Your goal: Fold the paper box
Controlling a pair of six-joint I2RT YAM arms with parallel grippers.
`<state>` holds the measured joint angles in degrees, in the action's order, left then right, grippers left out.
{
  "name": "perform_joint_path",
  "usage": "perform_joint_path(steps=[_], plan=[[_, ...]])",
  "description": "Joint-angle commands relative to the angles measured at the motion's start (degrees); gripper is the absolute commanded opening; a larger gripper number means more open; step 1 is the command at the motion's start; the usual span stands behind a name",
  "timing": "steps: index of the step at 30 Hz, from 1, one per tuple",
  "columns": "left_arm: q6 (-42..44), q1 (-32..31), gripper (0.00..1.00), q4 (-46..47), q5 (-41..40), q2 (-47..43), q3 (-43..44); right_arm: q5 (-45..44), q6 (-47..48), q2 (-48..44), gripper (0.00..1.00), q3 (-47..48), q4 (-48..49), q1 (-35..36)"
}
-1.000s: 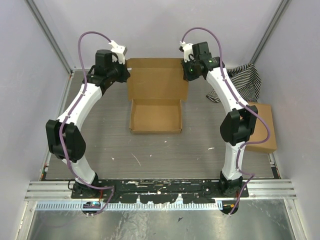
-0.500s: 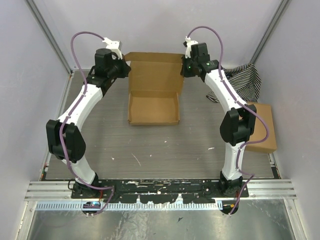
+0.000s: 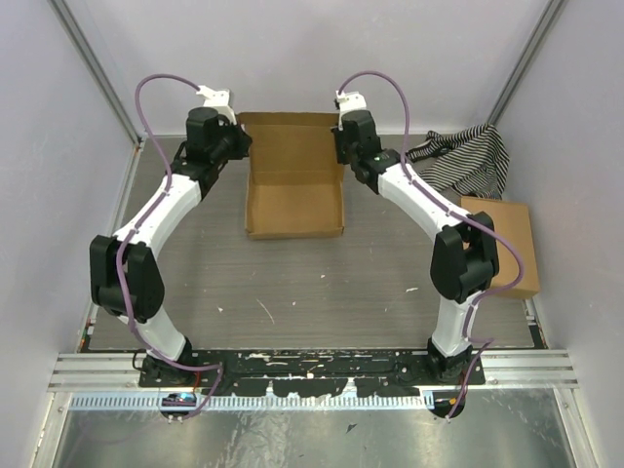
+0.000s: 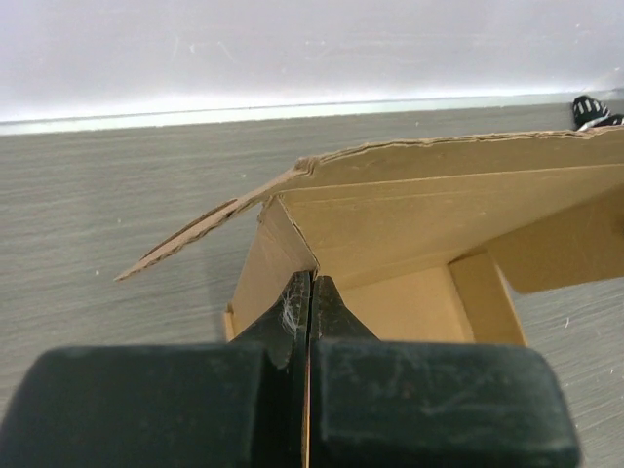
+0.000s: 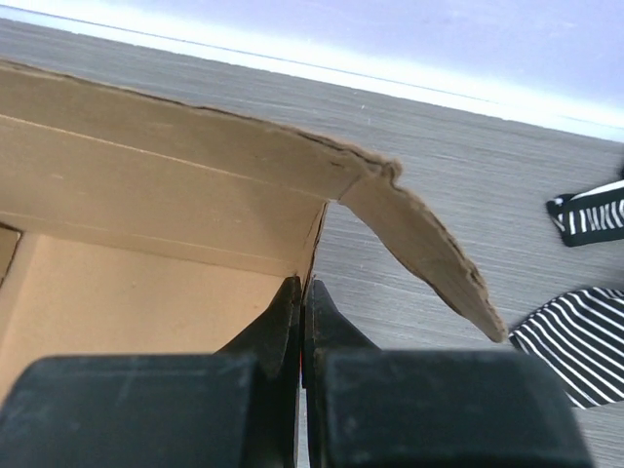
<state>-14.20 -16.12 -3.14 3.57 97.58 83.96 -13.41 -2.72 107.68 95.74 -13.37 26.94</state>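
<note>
The paper box of plain brown cardboard stands at the middle back of the table, its lid tilted up over the shallow tray. My left gripper is shut on the box's left side wall; the left wrist view has the thin wall pinched at the gripper, with the lid slanting above. My right gripper is shut on the right side wall, seen at the gripper in the right wrist view. A lid side flap sticks outward on the right, and another flap on the left.
A black-and-white striped cloth lies bunched at the back right. A second, squarish brown cardboard box sits by the right wall. Grey walls close in the table on three sides.
The right gripper edged slightly inward and toward the back wall, both grippers holding the side walls. The lid, raised behind the tray a second ago, is still up. The box slid slightly left and away.
</note>
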Motion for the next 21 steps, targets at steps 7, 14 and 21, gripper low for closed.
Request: perform_joint_path(steps=[7,14,21], plan=[[-0.1,-1.1,0.00,7.2,2.3,-7.5,-10.4,-7.7,1.0,-7.4,0.01,-10.1,22.8,3.2],[-1.4,-1.2,0.00,7.5,3.1,-10.8,-15.6,-9.5,-2.7,-11.0,0.01,-16.9,24.7,3.4],[-2.1,-2.5,0.00,7.8,2.5,-13.9,-19.7,-9.6,-6.4,-14.6,0.01,-22.8,21.6,4.2]])
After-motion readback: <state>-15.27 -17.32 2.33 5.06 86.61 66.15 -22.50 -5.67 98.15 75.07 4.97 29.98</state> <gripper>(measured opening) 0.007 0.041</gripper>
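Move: Both hands already hold the raised lid by its side edges. The open tray's middle lies about 12 cm to the left hand's right, 7 cm back and roughly 18 cm below; from the right hand it is some 11 cm left, 7 cm back and 15 cm down. The lid's tuck flap stands just beyond the fingers, about 3 cm ahead and 3 cm up, its middle some 11 cm to the left hand's right and 10 cm to the right hand's left. Keeping the lid's left edge pinched, the left hand draws it back about 6 cm and lowers it some 3 cm over the open tray, dropping early and then going mostly back, with hardly any wrist turn. The right hand keeps its pinch on the other edge, first nearly in place while its fingers tip up by under 10 degrees, then follows about 3 cm back with a small drift right and down, turning slightly clockwise. ##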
